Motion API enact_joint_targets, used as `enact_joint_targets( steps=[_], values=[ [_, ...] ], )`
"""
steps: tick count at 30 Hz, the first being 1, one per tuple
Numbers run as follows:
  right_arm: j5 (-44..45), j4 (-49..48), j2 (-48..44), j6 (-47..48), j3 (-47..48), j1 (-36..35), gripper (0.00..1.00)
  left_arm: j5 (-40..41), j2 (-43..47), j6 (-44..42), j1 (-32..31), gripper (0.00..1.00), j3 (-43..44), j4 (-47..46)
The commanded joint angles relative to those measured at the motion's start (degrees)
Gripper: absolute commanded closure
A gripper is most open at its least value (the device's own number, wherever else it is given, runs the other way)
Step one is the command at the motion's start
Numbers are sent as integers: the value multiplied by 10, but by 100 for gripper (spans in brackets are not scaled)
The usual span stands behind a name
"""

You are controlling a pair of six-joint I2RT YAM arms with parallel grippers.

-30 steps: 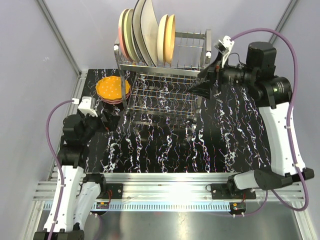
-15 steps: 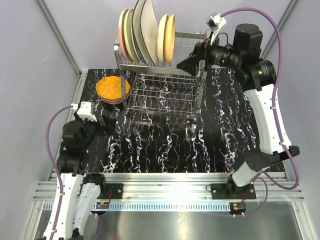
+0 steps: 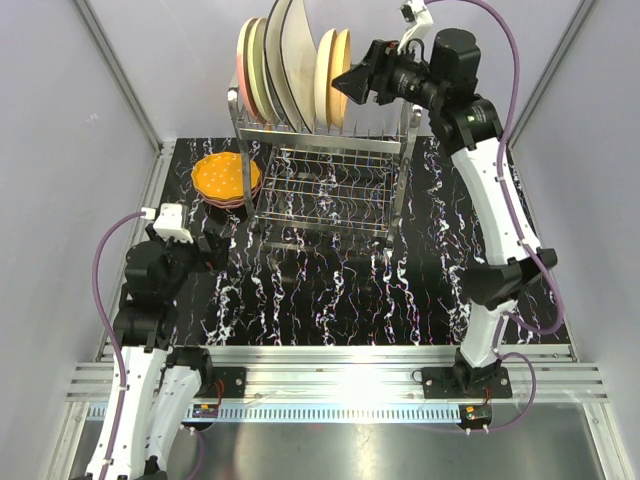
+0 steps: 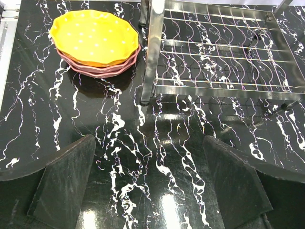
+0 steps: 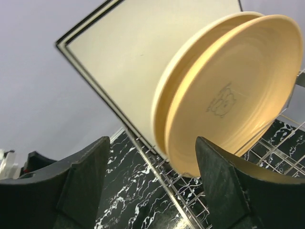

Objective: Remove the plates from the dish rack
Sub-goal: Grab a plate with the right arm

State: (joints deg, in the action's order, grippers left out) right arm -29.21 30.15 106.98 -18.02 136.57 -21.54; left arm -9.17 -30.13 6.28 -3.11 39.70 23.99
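The dish rack (image 3: 325,150) stands at the back of the table, and several plates stand upright in its top tier. They are pink and cream ones (image 3: 252,70) at the left, a large cream square one (image 3: 296,55), and two cream-orange round ones (image 3: 336,78) at the right. My right gripper (image 3: 347,82) is raised beside the rightmost round plate (image 5: 238,90). It is open, and the plates' lower rim shows just beyond its fingers (image 5: 224,186). An orange plate (image 4: 93,37) lies on pink plates (image 4: 102,70) left of the rack. My left gripper (image 4: 147,186) hangs open over bare table.
The rack's lower tier (image 4: 224,52) is bare wire, and its steel post (image 4: 151,57) stands close to the stacked plates. The square plate (image 5: 143,52) leans right behind the round ones. Grey walls close in the table at the back and sides.
My right arm has risen and swung left, from the rack's right end up to the rightmost plates on the top tier. The left arm shifted only slightly.
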Motion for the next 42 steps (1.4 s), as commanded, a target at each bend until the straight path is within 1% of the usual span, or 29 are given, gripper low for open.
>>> enact_joint_targets(
  steps=[1,2,4,5,14,18,20,25,28,31,33,38,42],
  values=[
    [39,-41,23,-32,53,-4,22,14,-6,-8,-2,1,3,-13],
    [43,-41,27,-32,55,-3,26,15,-7,-9,-2,1,3,-13],
    [44,-44,38,-32,55,-4,28,15,-8,-9,-2,1,3,-14],
    [43,-46,41,-34,55,-4,32,15,-9,-9,-2,1,3,-14],
    [53,-49,71,-39,66,-4,48,18,-12,-10,-2,1,4,-13],
    [51,-52,80,-44,70,-4,58,16,-12,-10,-3,1,4,-13],
    [50,-52,82,-50,74,-3,61,16,-12,-10,-3,1,5,-12],
    [36,-57,85,-69,79,-4,70,18,-12,-10,-3,1,5,-11],
    [30,-58,88,-79,79,-4,73,19,-13,-10,-2,1,5,-11],
    [22,-61,89,-88,79,-4,80,18,-13,-10,-2,1,5,-10],
    [16,-63,89,-92,79,-4,88,18,-12,-10,-3,1,5,-10],
    [-8,-67,87,-105,96,-1,99,20,-11,-10,-2,1,5,-10],
    [-37,-81,75,-142,107,18,100,20,-10,-10,-2,1,5,-10]
  ],
)
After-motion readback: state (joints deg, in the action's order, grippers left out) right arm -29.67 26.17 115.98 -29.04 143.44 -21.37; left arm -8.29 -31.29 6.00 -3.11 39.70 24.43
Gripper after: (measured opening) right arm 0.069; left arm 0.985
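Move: The peach plate stands upright in the rack, its middle about 11 cm ahead of the right hand, 3 cm left and 7 cm below. The cream plate stands some 3 cm to the left of it, level front to back, and the big white tray about 6 cm left of it. From the left hand, the peach plate is roughly 28 cm ahead, 23 cm right and 18 cm higher. The right hand eases about 4 cm forward and 2 cm left, closing its fingers on the peach plate's near rim. ##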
